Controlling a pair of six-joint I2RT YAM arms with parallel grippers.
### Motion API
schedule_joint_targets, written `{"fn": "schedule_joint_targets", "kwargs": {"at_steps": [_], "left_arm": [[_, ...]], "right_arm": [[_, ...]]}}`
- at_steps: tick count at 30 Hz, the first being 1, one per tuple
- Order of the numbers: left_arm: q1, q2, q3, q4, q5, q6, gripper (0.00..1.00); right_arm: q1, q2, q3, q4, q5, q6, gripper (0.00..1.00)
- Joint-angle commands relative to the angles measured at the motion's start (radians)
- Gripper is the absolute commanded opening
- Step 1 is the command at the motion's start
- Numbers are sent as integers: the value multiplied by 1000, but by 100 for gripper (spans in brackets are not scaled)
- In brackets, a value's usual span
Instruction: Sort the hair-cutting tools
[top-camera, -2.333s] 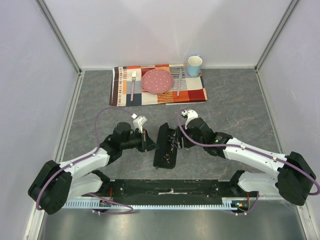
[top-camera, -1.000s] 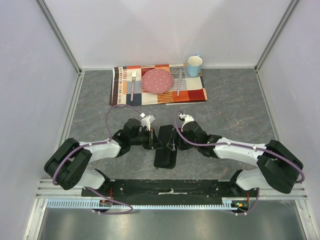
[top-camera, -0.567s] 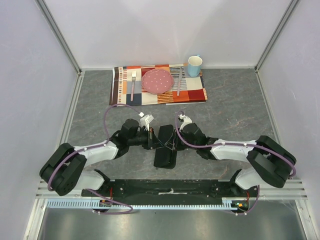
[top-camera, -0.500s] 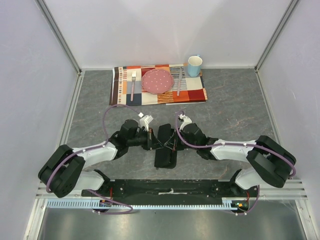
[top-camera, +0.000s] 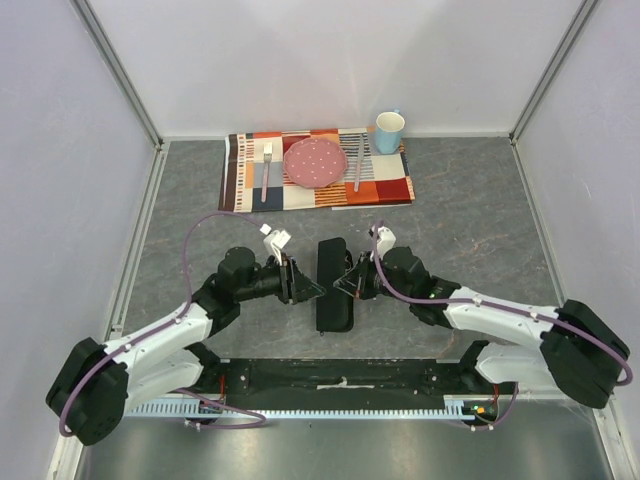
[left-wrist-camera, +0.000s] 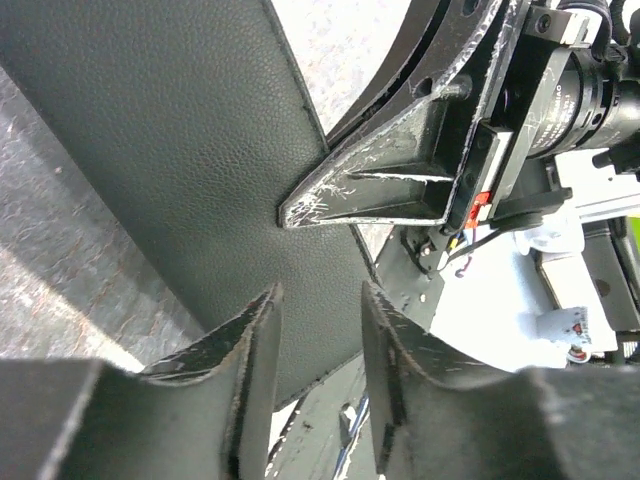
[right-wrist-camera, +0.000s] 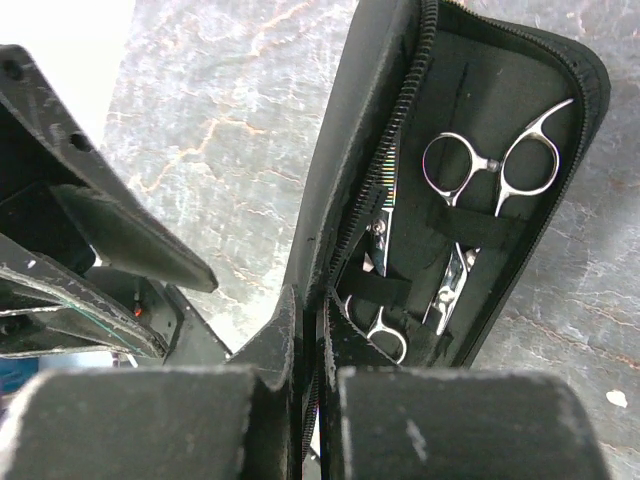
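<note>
A flat black zip case (top-camera: 335, 300) lies between the two arms, its lid (right-wrist-camera: 350, 150) raised on edge. Inside it, the hair-cutting tools that show are two silver scissors (right-wrist-camera: 448, 290) (right-wrist-camera: 386, 205), tucked under black straps; any clips or comb are hidden. My right gripper (right-wrist-camera: 312, 300) (top-camera: 345, 283) is shut on the zippered edge of the lid. My left gripper (left-wrist-camera: 320, 290) (top-camera: 305, 285) stands open just left of the case (left-wrist-camera: 180, 130), with nothing between its fingers. The right gripper's fingers (left-wrist-camera: 380, 185) show opposite it in the left wrist view.
At the back lies a striped placemat (top-camera: 390, 187) with a pink plate (top-camera: 315, 160), a fork (top-camera: 266, 165) and a knife (top-camera: 358, 165). A blue mug (top-camera: 389, 130) stands at its right corner. White walls close off three sides.
My left gripper has opened, let go of the case and risen a little. My right gripper has shut on the lid's edge, and the case now looks narrower from above.
</note>
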Motion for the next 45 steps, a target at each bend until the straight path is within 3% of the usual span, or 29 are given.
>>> {"fn": "schedule_joint_targets", "kwargs": {"at_steps": [1,16,24,33,44,45], "left_arm": [[4,-29,-23,49,55,-45,47],[24,12,-67,111,71,-31,54],[29,123,-113,356,91,-60,58],[33,166,-153,526,97,-97,64],[35,325,-192,772,125,-164,66],[36,365,-195,838,137,-183,81]], "right_arm": [[-5,-86,27,-7,6,-33,0],[-21,-200,47,-52,-43,-30,0],[-19,-198,22,20,-96,13,0],[-21,-209,9,61,-129,56,0],[-21,-140,-60,290,-208,157,0],[-19,-134,-62,301,-222,161,0]]}}
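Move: The case is just under my left fingertips, its middle about 3 cm to the right, 1 cm ahead and 5 cm below. My right hand already pinches the zip edge of its cover; from there the case's middle is level ahead, about 1 cm left and 3 cm below. In the tool half, the scissors lie roughly 4 cm ahead of my right hand and 2 cm to its right, the thinning scissors about 2 cm ahead and 1 cm right, both some 4 cm below. Keeping my right pinch on the cover's edge, I lift the case about 5 cm, easing back some 2 cm and rolling that hand's left side up by roughly 15 degrees. Meanwhile my left hand opens wider and dips unevenly, about 2.5 cm in all, rolling about 10 degrees the other way, to bring its spread fingers close around the case's left, spine side. ##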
